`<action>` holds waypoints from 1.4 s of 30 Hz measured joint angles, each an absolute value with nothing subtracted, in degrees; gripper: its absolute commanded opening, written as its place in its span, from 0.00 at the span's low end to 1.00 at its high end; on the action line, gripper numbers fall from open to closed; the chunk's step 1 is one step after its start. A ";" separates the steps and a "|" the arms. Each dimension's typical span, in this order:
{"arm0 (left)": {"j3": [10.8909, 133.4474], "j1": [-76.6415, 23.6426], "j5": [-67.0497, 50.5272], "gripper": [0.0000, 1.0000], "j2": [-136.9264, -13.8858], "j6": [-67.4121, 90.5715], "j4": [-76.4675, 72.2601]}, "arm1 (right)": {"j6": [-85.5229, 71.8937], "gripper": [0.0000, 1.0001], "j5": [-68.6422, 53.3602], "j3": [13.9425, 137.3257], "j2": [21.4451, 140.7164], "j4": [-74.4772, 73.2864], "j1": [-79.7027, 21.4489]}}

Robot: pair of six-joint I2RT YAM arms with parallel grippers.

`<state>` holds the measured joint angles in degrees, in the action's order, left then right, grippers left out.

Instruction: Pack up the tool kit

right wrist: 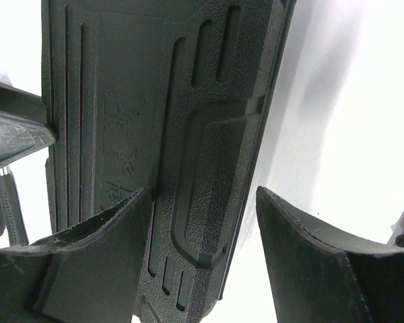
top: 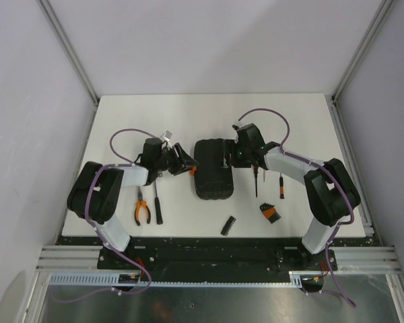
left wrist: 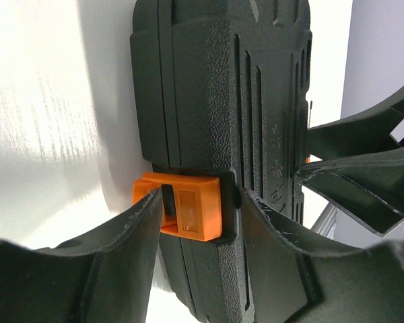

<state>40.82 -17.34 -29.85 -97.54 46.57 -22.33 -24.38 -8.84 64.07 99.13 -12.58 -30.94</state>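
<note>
The tool kit's black case (top: pixel 212 178) lies closed in the middle of the white table. My left gripper (top: pixel 187 161) is at its left edge. In the left wrist view the left gripper (left wrist: pixel 202 195) is open, its jaws straddling the orange latch (left wrist: pixel 188 208); one finger touches the latch's outer side and the other rests on the lid (left wrist: pixel 209 87). My right gripper (top: pixel 237 153) is at the case's upper right. It (right wrist: pixel 203 192) is open, one finger over the ribbed lid (right wrist: pixel 155 101) and the other off the edge above the table.
Loose tools lie around the case. Orange-handled pliers (top: pixel 142 207) and a black screwdriver (top: pixel 157 205) are to the left. A long dark tool (top: pixel 256 180), a small screwdriver (top: pixel 281 186), a black-and-orange piece (top: pixel 270 212) and a black bit strip (top: pixel 228 225) are to the right and front.
</note>
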 measured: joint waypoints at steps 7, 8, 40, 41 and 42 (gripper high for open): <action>40.60 -17.41 -30.87 0.37 -98.28 47.57 -25.50 | -24.43 0.68 -8.84 64.07 99.22 -12.53 -30.83; 40.42 -17.39 -30.89 0.36 -98.26 47.72 -25.93 | -24.43 0.67 -8.86 64.07 99.24 -12.53 -30.76; 34.81 -15.40 -30.11 0.14 -93.60 48.05 -28.49 | -26.55 0.67 -10.55 64.07 100.47 -11.25 -30.13; 34.81 -15.31 -30.09 0.18 -93.45 48.05 -28.16 | -26.59 0.67 -10.68 64.07 100.53 -11.14 -30.13; 34.76 -15.18 -30.06 0.22 -93.19 48.03 -27.77 | -26.65 0.67 -10.87 64.07 100.62 -10.94 -30.13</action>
<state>34.76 -15.18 -30.06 -93.19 48.03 -27.77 -26.65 -10.87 64.07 100.62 -10.94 -30.13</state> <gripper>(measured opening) 0.316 0.670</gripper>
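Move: The orange latch on the left side of the tool case sits right at my left fingertips, about 1 cm ahead, 1 cm to the right and 1 cm lower. The middle of the case is some 7 cm to that hand's right and 1 cm back. The hammer lies about 12 cm left and 11 cm back, the pliers roughly 17 cm left and 13 cm back. From my right hand, the latch is around 11 cm left and 2 cm back. I close my left fingers from half open onto the orange latch, rising about 1 cm as they shut, and pinch it with a squeeze that keeps building. Then I pull it about 2 cm to the left, drifting slightly back, my wrist turning only a few degrees. My right hand stays nearly still, its open fingers straddling the right edge of the case. ##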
